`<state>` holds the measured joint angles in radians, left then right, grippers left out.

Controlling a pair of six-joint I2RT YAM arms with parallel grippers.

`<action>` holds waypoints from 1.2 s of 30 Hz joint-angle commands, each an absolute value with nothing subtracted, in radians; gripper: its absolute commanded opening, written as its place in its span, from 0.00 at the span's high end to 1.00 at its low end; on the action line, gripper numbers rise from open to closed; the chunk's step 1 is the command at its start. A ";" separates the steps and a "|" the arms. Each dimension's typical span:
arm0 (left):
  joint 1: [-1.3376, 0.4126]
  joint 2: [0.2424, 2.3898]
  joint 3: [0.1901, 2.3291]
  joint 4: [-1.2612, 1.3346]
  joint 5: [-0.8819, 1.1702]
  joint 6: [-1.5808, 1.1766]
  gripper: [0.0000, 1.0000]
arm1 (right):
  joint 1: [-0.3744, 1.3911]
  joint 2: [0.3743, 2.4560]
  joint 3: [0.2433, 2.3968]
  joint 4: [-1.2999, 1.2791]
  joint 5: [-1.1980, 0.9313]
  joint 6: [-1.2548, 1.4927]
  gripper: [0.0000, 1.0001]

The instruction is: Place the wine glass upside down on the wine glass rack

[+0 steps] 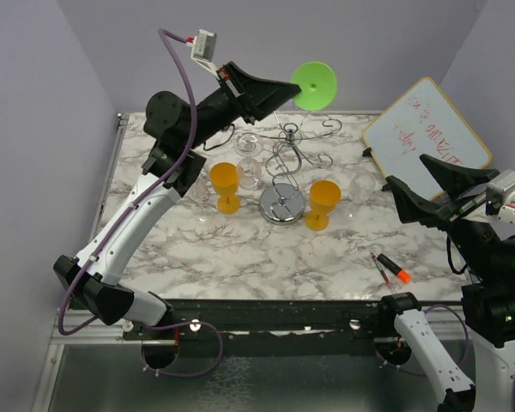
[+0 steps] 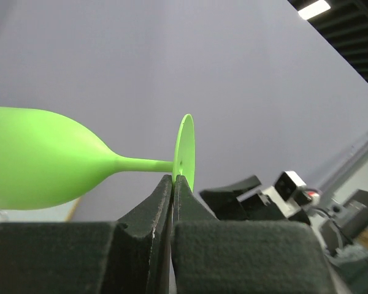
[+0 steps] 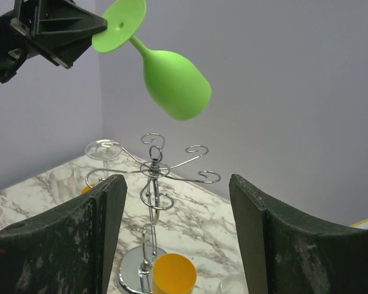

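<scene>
The green wine glass (image 1: 314, 84) hangs in the air above the back of the table, and my left gripper (image 1: 279, 90) is shut on the rim of its round foot. In the left wrist view the glass (image 2: 43, 159) lies sideways, with the gripper (image 2: 173, 179) pinching the foot's edge. From the right wrist the green glass (image 3: 175, 82) tilts bowl-down above the wine glass rack (image 3: 153, 168), apart from its curled arms. The chrome rack (image 1: 285, 159) stands mid-table on its round base. My right gripper (image 1: 412, 202) (image 3: 176, 184) is open, empty, and right of the rack.
Two orange glasses (image 1: 226, 184) (image 1: 324, 202) stand beside the rack's base. A clear glass (image 1: 249, 163) sits by the rack's left arm, its foot (image 3: 103, 149) showing there. A whiteboard (image 1: 425, 129) lies at the back right, a marker (image 1: 391, 269) at the front right.
</scene>
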<state>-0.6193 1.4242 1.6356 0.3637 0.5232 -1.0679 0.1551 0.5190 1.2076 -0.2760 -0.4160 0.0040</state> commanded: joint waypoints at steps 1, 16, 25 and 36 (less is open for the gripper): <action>-0.492 1.358 1.626 0.342 0.442 -0.953 1.00 | 0.156 0.507 1.188 -0.238 -0.367 0.039 0.27; -0.230 1.325 1.435 0.053 0.200 -0.795 1.00 | 0.156 0.504 1.126 -0.241 -0.287 0.108 0.28; -0.206 1.328 1.332 0.100 0.360 -0.865 1.00 | 0.156 0.494 1.094 -0.266 -0.269 0.164 0.29; -0.204 1.290 1.277 0.057 0.387 -0.870 1.00 | 0.157 0.477 1.065 -0.298 -0.283 0.245 0.31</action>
<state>-0.2085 1.3449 1.3056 0.0711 0.3824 -0.8818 0.1551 0.4965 1.0832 -0.2710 -0.2985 0.2020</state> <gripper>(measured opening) 0.007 0.695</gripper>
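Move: The free far-left hook of the rack lies about 19 cm ahead of the left gripper, 6 cm to its left and 22 cm below. At that same depth, the rack's centre ring is roughly 11 cm ahead and 1 cm left, and the free back hook about 22 cm ahead and 2 cm right. The hanging clear glass is some 8 cm ahead, 10 cm left and 32 cm down. From the right gripper, the far-left hook lies about 29 cm ahead, 23 cm left and 15 cm below. Swing the left gripper forward and left at nearly the same height, still pinching the green glass by its foot, then sink about 18 cm beside the far-left hook, easing slightly back and right at the end. Turn the wrist counter-clockwise by some 35 degrees net and tip the fingers down towards level. Lower the empty, open right gripper a little, edging forward. ##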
